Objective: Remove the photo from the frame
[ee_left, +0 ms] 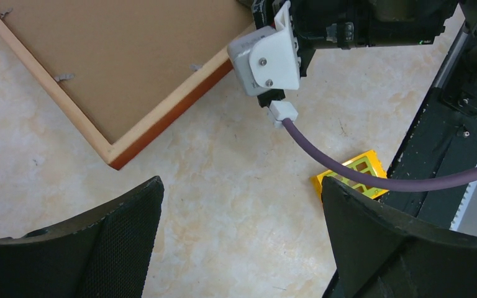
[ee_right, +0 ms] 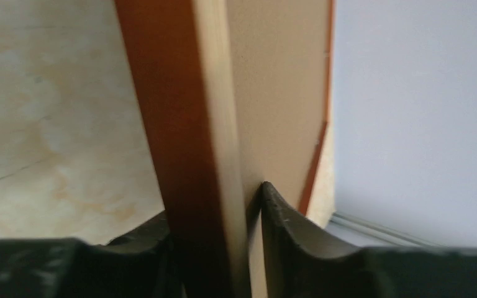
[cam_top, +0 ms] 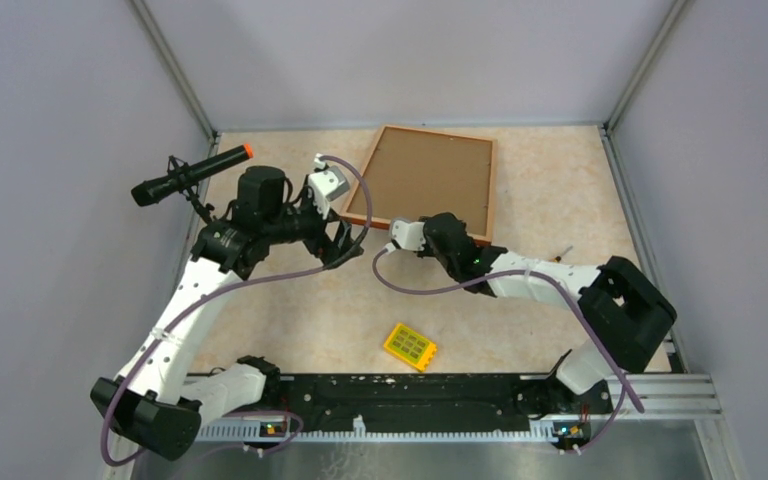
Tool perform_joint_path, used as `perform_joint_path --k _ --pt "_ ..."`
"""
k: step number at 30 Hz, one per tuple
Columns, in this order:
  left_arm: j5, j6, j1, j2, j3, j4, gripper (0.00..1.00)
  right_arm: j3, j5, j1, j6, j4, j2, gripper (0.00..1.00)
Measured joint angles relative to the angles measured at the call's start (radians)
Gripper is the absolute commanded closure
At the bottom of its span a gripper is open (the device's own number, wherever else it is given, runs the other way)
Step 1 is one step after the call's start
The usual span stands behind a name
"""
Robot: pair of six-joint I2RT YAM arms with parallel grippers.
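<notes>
The frame point(cam_top: 425, 180) is tilted back-up at the far middle of the table, its near edge raised, brown fibreboard inside a light wood rim with reddish-brown sides. The photo is hidden. My right gripper point(cam_top: 438, 222) straddles the frame's near rail point(ee_right: 186, 124). In the right wrist view point(ee_right: 214, 198) its left finger touches the reddish side. A thin shadowed gap separates its right finger point(ee_right: 279, 217) from the rim, over the backing. My left gripper point(cam_top: 345, 245) stands wide open point(ee_left: 242, 186) over bare table just off the frame's near-left corner point(ee_left: 115, 158), holding nothing.
A small yellow block point(cam_top: 409, 346) lies on the table near the arm bases, also visible in the left wrist view point(ee_left: 354, 174). A black microphone with an orange tip point(cam_top: 190, 175) juts in at the left wall. Metal tabs point(ee_left: 64, 77) hold the backing.
</notes>
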State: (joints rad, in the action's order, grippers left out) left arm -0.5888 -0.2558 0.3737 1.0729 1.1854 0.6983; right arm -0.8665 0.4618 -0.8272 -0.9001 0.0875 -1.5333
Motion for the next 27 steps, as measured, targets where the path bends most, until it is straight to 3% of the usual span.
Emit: perform_joint_path --k 6,13,20,27 --pt "-0.002 0.004 0.0 0.023 -0.021 -0.03 0.01 0.04 -0.13 0.002 0.114 -0.079 -0.048 0.33" --pt "-0.001 0.018 0.0 0.042 -0.035 -0.062 0.01 0.052 -0.322 0.005 0.237 -0.222 -0.044 0.13" --pt "0.002 0.016 0.0 0.085 -0.035 -0.063 0.01 0.005 -0.482 0.058 0.341 -0.323 0.04 0.01" --pt "-0.002 -0.044 0.001 0.208 -0.003 -0.031 0.02 -0.074 -0.629 0.286 0.502 -0.366 0.157 0.01"
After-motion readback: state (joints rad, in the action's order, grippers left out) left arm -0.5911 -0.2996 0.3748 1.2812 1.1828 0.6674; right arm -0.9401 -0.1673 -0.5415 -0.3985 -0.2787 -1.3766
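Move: The right hand still pinches the near edge of the face-down frame, roughly 10 cm above the table; the frame's middle lies about 14 cm ahead, level sideways and some 5 cm lower. From the same hand the yellow box is about 16 cm back, 3 cm left and 11 cm below, the screwdriver some 22 cm right and 1 cm back, 12 cm down. From the empty left hand the frame's middle is about 23 cm ahead, 17 cm right and 20 cm below. The right hand sinks and draws back, each by some 8 to 9 cm, tipping its fingers down and spreading them to let go of the frame's near edge, then rises again by about as much and comes partly forward and a little right, rolling its left side up some 30 degrees, wide open over the frame's near right part. The left hand, fingers staying open, eases down about 6 cm and forward 3 cm towards the frame, speeding up late and touching nothing. ##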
